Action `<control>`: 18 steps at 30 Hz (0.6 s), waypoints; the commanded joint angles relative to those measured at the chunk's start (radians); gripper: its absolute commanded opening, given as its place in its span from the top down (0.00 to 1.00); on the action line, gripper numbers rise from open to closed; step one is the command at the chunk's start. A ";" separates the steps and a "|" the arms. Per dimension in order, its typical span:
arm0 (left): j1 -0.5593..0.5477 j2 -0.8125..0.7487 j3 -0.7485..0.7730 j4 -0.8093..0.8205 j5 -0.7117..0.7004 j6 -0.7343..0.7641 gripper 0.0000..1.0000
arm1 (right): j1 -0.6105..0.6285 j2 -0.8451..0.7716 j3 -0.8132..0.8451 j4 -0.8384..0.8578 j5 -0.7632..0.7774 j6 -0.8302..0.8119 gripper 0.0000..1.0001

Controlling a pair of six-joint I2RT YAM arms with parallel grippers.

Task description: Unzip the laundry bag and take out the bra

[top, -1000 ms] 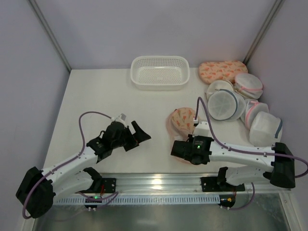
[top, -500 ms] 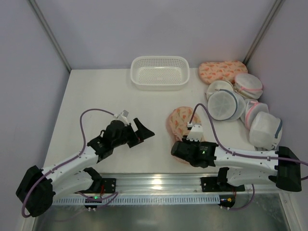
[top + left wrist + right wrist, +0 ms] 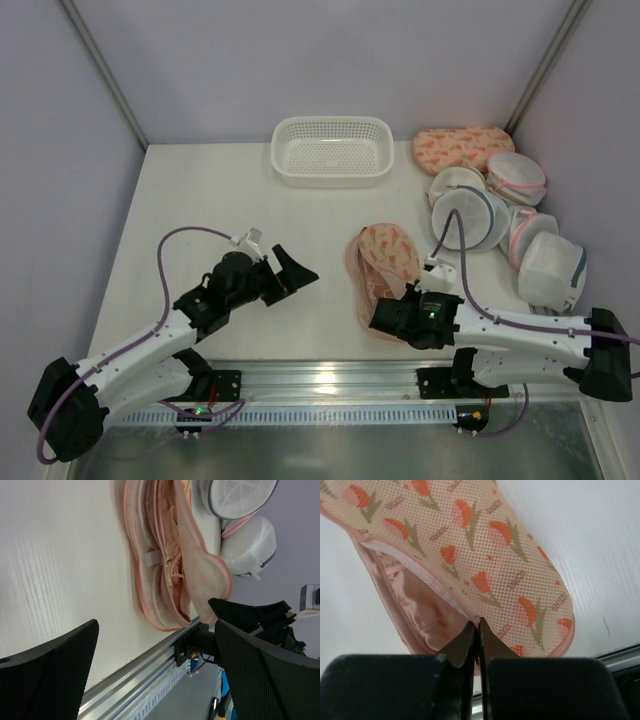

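The laundry bag (image 3: 388, 252), cream-peach with an orange-red tulip print, lies unzipped at the table's near middle. My right gripper (image 3: 398, 306) is shut on the zipper edge of its upper flap (image 3: 485, 555) and holds that flap lifted. Inside, the pale pink bra (image 3: 172, 572) shows between the two halves, also visible as satin fabric (image 3: 420, 602) under the flap. To the bag's left my left gripper (image 3: 292, 270) hovers open with nothing between its fingers. It faces the bag's open side (image 3: 150, 580) from a short distance.
A white basket (image 3: 333, 150) stands at the back centre. A second printed bag (image 3: 463, 147) and several round white mesh bags (image 3: 465, 215) with blue or pink trim lie at the right. The metal rail (image 3: 330, 380) runs along the near edge.
My right gripper has turned a little in place at the bag's near end, and the upper flap now stands higher, showing more pink inside. The left gripper has risen slightly.
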 commanded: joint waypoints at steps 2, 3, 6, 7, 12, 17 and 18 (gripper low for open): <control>-0.002 0.010 -0.008 0.014 0.007 0.010 0.01 | -0.002 -0.145 -0.042 -0.250 0.136 0.402 0.97; -0.002 0.015 -0.008 0.014 0.010 0.010 0.01 | -0.004 -0.166 -0.048 -0.308 0.154 0.442 0.97; -0.002 0.020 -0.008 0.012 0.012 0.007 0.00 | -0.002 -0.225 -0.063 -0.444 0.181 0.630 0.96; -0.002 0.023 -0.006 0.014 0.012 0.007 0.01 | -0.008 -0.255 -0.076 -0.445 0.194 0.621 0.96; -0.002 0.026 -0.003 0.014 0.017 0.007 0.01 | -0.068 -0.289 -0.094 -0.444 0.229 0.624 0.96; -0.002 0.026 -0.005 0.014 0.047 0.008 0.01 | -0.201 -0.199 -0.056 -0.445 0.254 0.514 0.96; -0.002 0.027 -0.003 0.012 0.055 0.010 0.01 | -0.241 -0.193 -0.051 -0.445 0.264 0.501 0.96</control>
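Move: The right gripper already grips the edge of the laundry bag's printed flap. The bare table it should draw the flap over lies about 12 cm to its right, level with it and some 5 cm below. The bra, in the bag's opening, is roughly 5 cm left, 5 cm ahead and 4 cm lower, and a blue-rimmed mesh pouch stands about 17 cm ahead and 11 cm right. From the left gripper, that bare spot is some 33 cm right, 2 cm ahead and 10 cm down. Keep the right fingers shut on the flap's edge and draw it about 9 cm to the right, away from the bra and out over the bare table. Turn the wrist some 25 degrees clockwise on the way and tip the fingertips up a little, so the flap peels back off the opening. ##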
